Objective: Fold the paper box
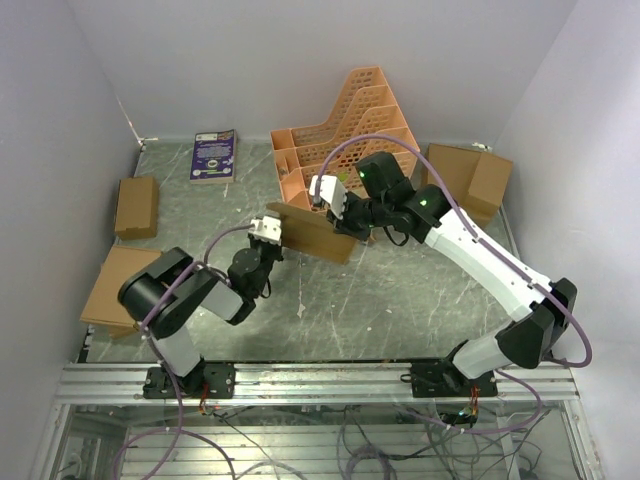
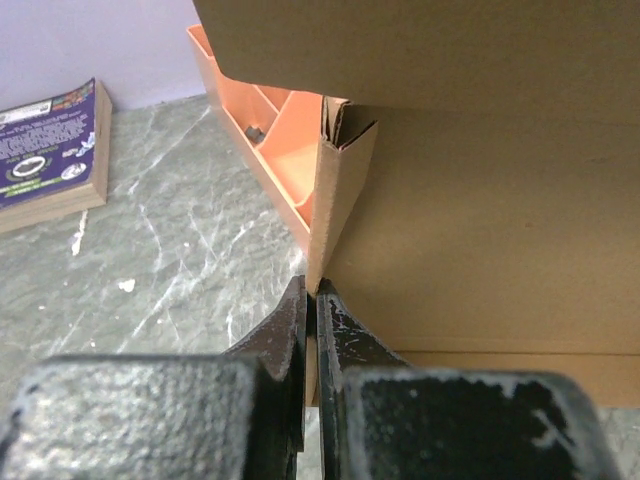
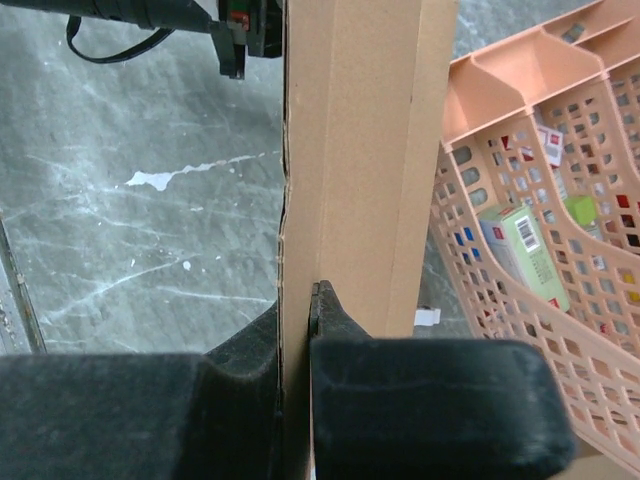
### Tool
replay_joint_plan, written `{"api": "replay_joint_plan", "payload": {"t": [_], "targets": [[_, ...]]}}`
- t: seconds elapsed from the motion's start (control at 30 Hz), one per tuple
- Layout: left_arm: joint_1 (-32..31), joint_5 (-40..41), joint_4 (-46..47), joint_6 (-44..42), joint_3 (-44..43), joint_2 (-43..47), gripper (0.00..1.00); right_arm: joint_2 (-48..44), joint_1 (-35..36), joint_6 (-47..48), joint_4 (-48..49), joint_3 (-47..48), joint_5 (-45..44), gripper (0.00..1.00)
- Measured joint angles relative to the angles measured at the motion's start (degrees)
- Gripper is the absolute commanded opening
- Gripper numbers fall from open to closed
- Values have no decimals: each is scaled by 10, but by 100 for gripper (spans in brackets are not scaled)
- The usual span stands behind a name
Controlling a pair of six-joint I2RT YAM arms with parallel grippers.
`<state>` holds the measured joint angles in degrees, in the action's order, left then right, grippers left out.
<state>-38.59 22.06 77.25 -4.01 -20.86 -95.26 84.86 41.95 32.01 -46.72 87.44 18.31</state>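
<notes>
The paper box (image 1: 318,234) is a brown cardboard piece held up off the table between both arms, partly folded. My left gripper (image 1: 268,229) is shut on its left end. In the left wrist view the fingertips (image 2: 312,292) pinch a thin folded cardboard wall (image 2: 335,190), with the wide panel (image 2: 480,230) to the right. My right gripper (image 1: 335,203) is shut on the box's right end. The right wrist view has its jaws (image 3: 297,298) clamped on an upright cardboard wall (image 3: 360,150). The inside of the box is hidden.
An orange lattice file rack (image 1: 345,130) stands just behind the box, close to it in the wrist views (image 3: 540,210). A purple book (image 1: 214,156) lies at the back left. Ready-made cardboard boxes sit at the left (image 1: 136,206), front left (image 1: 112,288) and back right (image 1: 468,180).
</notes>
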Motion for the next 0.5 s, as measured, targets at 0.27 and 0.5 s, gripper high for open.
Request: {"api": "replay_joint_plan", "payload": {"t": [0.27, 0.5], "targets": [[-2, -9, 91, 10, 30, -87, 7, -2, 22, -1, 35, -62, -10, 0], [-4, -21, 98, 30, 52, -94, 8, -23, 57, -6, 56, -93, -41, 0]]}}
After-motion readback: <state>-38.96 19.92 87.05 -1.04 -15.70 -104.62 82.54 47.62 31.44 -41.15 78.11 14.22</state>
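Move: The paper box hangs between the two closed grippers. Its middle is about 8 cm to the right of the left hand, some 3 cm ahead and 2 cm above. From the right hand it lies about 8 cm ahead, 3 cm to the left and 9 cm below. The orange organizer stands roughly 20 cm ahead and 16 cm right of the left hand, near its height; the book lies about 27 cm ahead and 20 cm left, 12 cm below. Still pinching the box's side flap low at its left corner, the left hand lowers it about 5 cm, easing back some 2 cm with the fingertips tipping slightly down. The right hand keeps its pinch on the upper panel's edge and goes with it, sinking nearly 4 cm and drawing back 2 to 3 cm towards the base, away from the organizer. ##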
